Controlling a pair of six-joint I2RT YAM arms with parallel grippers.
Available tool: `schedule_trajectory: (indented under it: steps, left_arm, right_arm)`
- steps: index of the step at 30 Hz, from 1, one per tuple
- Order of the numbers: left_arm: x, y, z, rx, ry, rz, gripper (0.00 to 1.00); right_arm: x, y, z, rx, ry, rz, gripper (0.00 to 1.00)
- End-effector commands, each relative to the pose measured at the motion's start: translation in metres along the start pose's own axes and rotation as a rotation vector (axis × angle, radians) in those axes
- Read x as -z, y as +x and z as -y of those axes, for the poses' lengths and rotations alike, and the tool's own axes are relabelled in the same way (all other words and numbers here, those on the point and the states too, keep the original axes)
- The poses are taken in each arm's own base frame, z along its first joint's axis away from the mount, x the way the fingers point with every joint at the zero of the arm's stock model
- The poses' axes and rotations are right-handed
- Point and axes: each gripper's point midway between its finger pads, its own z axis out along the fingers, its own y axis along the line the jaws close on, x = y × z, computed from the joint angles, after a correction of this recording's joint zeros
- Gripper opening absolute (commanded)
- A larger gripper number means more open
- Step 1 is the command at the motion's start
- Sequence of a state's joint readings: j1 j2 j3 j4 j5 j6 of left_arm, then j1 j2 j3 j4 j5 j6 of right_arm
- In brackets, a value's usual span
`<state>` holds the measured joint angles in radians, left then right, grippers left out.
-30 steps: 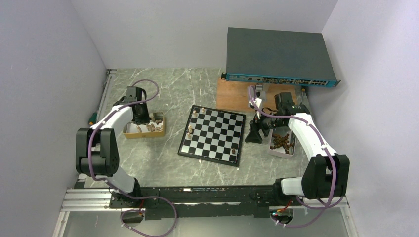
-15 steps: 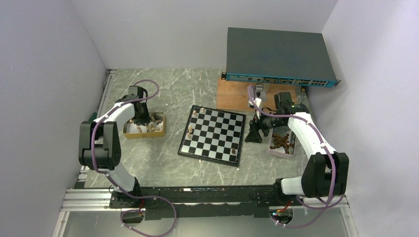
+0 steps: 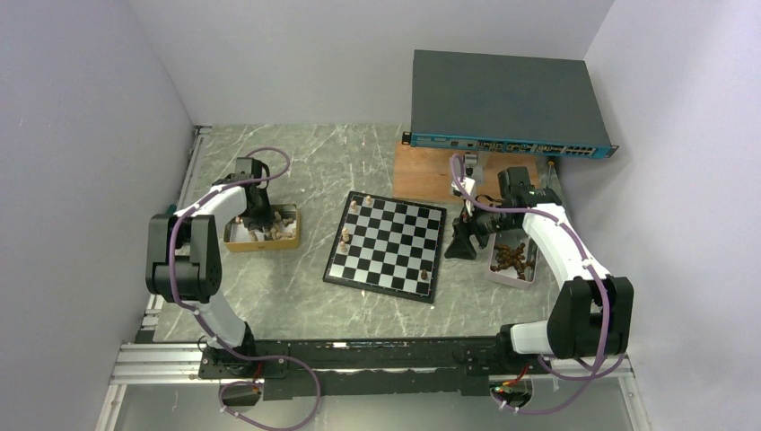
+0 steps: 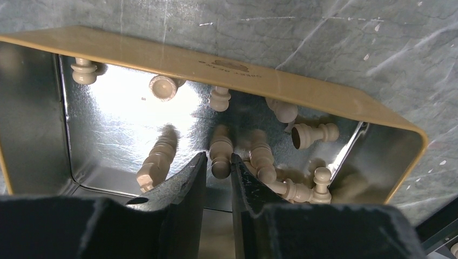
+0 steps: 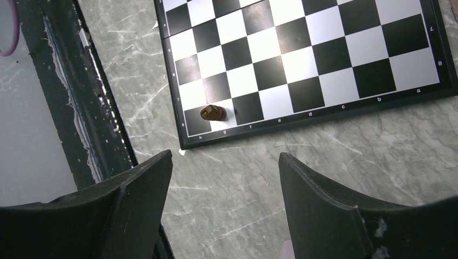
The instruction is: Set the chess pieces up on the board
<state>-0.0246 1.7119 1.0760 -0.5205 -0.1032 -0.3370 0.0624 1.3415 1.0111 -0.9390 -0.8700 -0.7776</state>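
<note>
My left gripper (image 3: 260,220) reaches down into a gold tin (image 4: 227,67) of light tan chess pieces. Its jaws stand open by a narrow gap, and the head of one lying light piece (image 4: 220,144) sits between the tips (image 4: 219,157). Whether the fingers touch it I cannot tell. The board (image 3: 386,244) lies mid-table with a few light pieces (image 3: 346,237) along its left side and one dark piece (image 3: 424,274) at its near right corner. My right gripper (image 3: 462,242) hovers open and empty (image 5: 226,156) just off the board's right edge (image 5: 302,116), near that dark piece (image 5: 213,113).
A white tray (image 3: 498,274) holding dark pieces sits right of the board, under my right arm. A wooden plank (image 3: 426,171) and a dark network switch (image 3: 507,103) lie at the back right. A green-handled tool (image 3: 166,214) lies at the left table edge.
My left arm has moved so that its gripper sits a little lower in the tin, and its jaws have parted slightly. The right arm has not moved.
</note>
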Motion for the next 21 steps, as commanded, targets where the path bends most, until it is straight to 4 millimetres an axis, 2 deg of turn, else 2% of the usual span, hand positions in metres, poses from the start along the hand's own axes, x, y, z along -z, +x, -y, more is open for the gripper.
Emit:
schedule_trajectory:
  steps: [1, 5, 8, 15, 21]
  left_arm:
    - [0.004, -0.012, 0.001, 0.020, 0.000, 0.025, 0.25]
    - [0.011, -0.016, 0.001, 0.015, 0.007, 0.047, 0.09]
    - [0.024, -0.023, -0.001, 0.002, 0.006, 0.080, 0.00]
    - [0.061, -0.030, -0.003, -0.031, 0.026, 0.152, 0.00]
    - [0.085, -0.024, 0.003, -0.090, 0.082, 0.179, 0.00]
  right_arm:
    - [0.006, -0.016, 0.001, 0.044, -0.002, 0.035, 0.75]
    - [0.006, -0.016, 0.001, 0.046, 0.000, 0.036, 0.75]
    - [0.006, -0.016, 0.000, 0.047, -0.001, 0.036, 0.75]
    - [0.006, -0.017, -0.001, 0.047, -0.006, 0.042, 0.75]
    - [0.006, -0.017, -0.002, 0.051, -0.010, 0.045, 0.75]
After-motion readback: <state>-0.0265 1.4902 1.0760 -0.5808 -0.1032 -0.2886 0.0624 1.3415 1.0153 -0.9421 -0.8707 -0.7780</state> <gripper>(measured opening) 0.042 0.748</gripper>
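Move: Standing between the left fingertips is the light pawn, its middle about 1 cm below the hand point and no more than 1 cm ahead. A king stands some 3 cm to the hand's left and 1 cm back, another pawn about 2 cm to its right and level with it, and a far-wall piece about 3 cm ahead, all on the tray floor. From the idle right hand the gripped-at pawn lies roughly 51 cm left, 11 cm ahead and 12 cm lower. Closing its slightly open fingers on the upper part of the light pawn while staying in place, the left hand pinches the pawn, then rises almost straight up out of the gold tray, about 7 cm and quickening. On the way up the wrist tips back some 10 degrees, so the fingertips swing to point a little more forward; the grip holds. ##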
